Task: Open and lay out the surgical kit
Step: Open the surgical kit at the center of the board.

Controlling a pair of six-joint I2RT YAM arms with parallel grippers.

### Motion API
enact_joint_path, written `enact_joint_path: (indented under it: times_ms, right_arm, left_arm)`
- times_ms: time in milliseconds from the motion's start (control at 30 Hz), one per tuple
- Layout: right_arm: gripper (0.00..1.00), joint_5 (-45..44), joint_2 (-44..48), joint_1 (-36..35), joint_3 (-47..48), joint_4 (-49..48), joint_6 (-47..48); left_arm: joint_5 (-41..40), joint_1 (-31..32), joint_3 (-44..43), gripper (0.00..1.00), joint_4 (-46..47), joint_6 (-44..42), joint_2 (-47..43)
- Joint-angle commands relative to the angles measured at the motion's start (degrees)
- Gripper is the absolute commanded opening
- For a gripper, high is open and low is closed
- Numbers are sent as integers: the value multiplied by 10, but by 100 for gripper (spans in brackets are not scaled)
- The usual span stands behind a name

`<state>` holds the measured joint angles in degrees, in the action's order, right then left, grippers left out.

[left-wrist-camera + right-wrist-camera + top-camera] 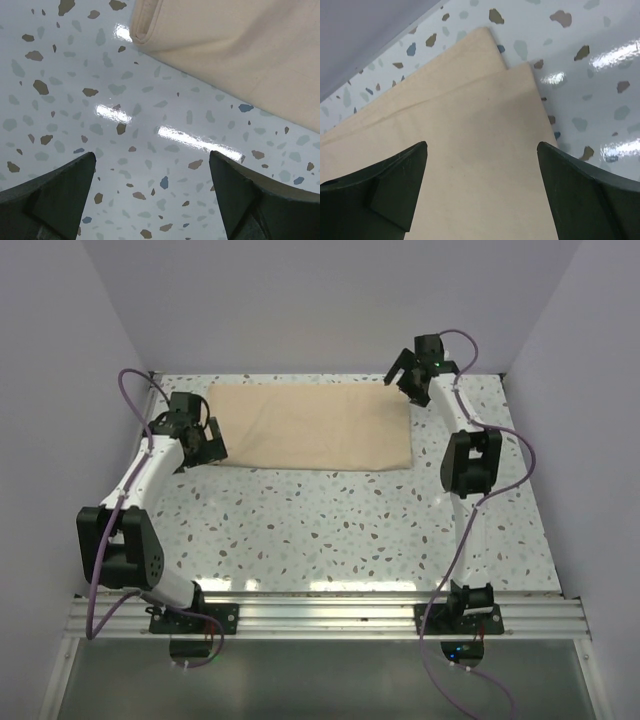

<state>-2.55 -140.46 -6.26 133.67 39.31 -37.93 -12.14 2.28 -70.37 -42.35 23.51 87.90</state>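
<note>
The surgical kit shows only as a folded tan wrap (310,425) lying flat at the back of the speckled table; whatever it holds is hidden. My left gripper (207,443) hangs open just off the wrap's near left corner (145,30), with bare table between its fingers (60,195). My right gripper (405,373) is open above the wrap's far right corner (485,140), nothing held; two layers of the sheet overlap there.
A grey wall (365,30) rises close behind the wrap's far edge. Side walls close in the table (330,530) on left and right. The arms' bases and a metal rail (330,615) line the near edge.
</note>
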Motion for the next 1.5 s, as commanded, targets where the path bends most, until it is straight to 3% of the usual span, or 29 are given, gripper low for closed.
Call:
enact_joint_path:
  times_ms: [0,233,433,633,767,867,933,1000,1100,1233,1467]
  right_arm:
    - [94,-34,-48,8,65,-27,-29]
    - [86,-101,-101,19,107,-50,-42]
    - [78,-104,-138,21,131,-69,-51]
    - [59,-74,-161,19,129,-75,-76]
    - [52,-64,-162,17,120,-78,-79]
    - [40,-60,-166,15,120,-79,-78]
    - [24,-56,-168,15,119,-76,-78]
    - [20,-51,-169,15,116,-74,-77]
    - [0,-48,-166,15,104,-66,-72]
    - [0,-51,-140,16,85,-67,-51]
    - [0,-20,-17,11,1,-96,-25]
  left_arm:
    - [15,-2,16,100,-8,17,-40]
    - [14,-1,25,100,-17,34,-44]
    - [10,-1,22,100,-22,44,-34]
    - [5,-1,18,100,-29,53,-26]
    - [-2,-1,27,100,-32,56,-33]
    - [-5,-1,37,100,-33,58,-42]
    - [-7,-1,43,100,-34,59,-48]
    - [-10,-1,46,100,-37,58,-54]
    - [-16,-1,51,100,-42,55,-66]
    - [-20,-1,57,100,-50,50,-90]
    - [-36,-1,62,100,-56,24,-142]
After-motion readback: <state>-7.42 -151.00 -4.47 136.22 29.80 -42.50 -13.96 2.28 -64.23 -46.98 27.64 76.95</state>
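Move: The far right corner of the surgical kit's top layer lies about 5 cm ahead of the right hand, 3 cm to its right and 8 cm below. The bottom layer's corner pokes out some 4 cm farther ahead of it; the kit's near right corner lies roughly 28 cm nearer the base than it. From the left hand the top layer's corner is around 30 cm ahead, 53 cm right and 9 cm lower. Right hand sinks 7 cm, forward and right, pinching the top layer's corner shut; open left hand backs off. ##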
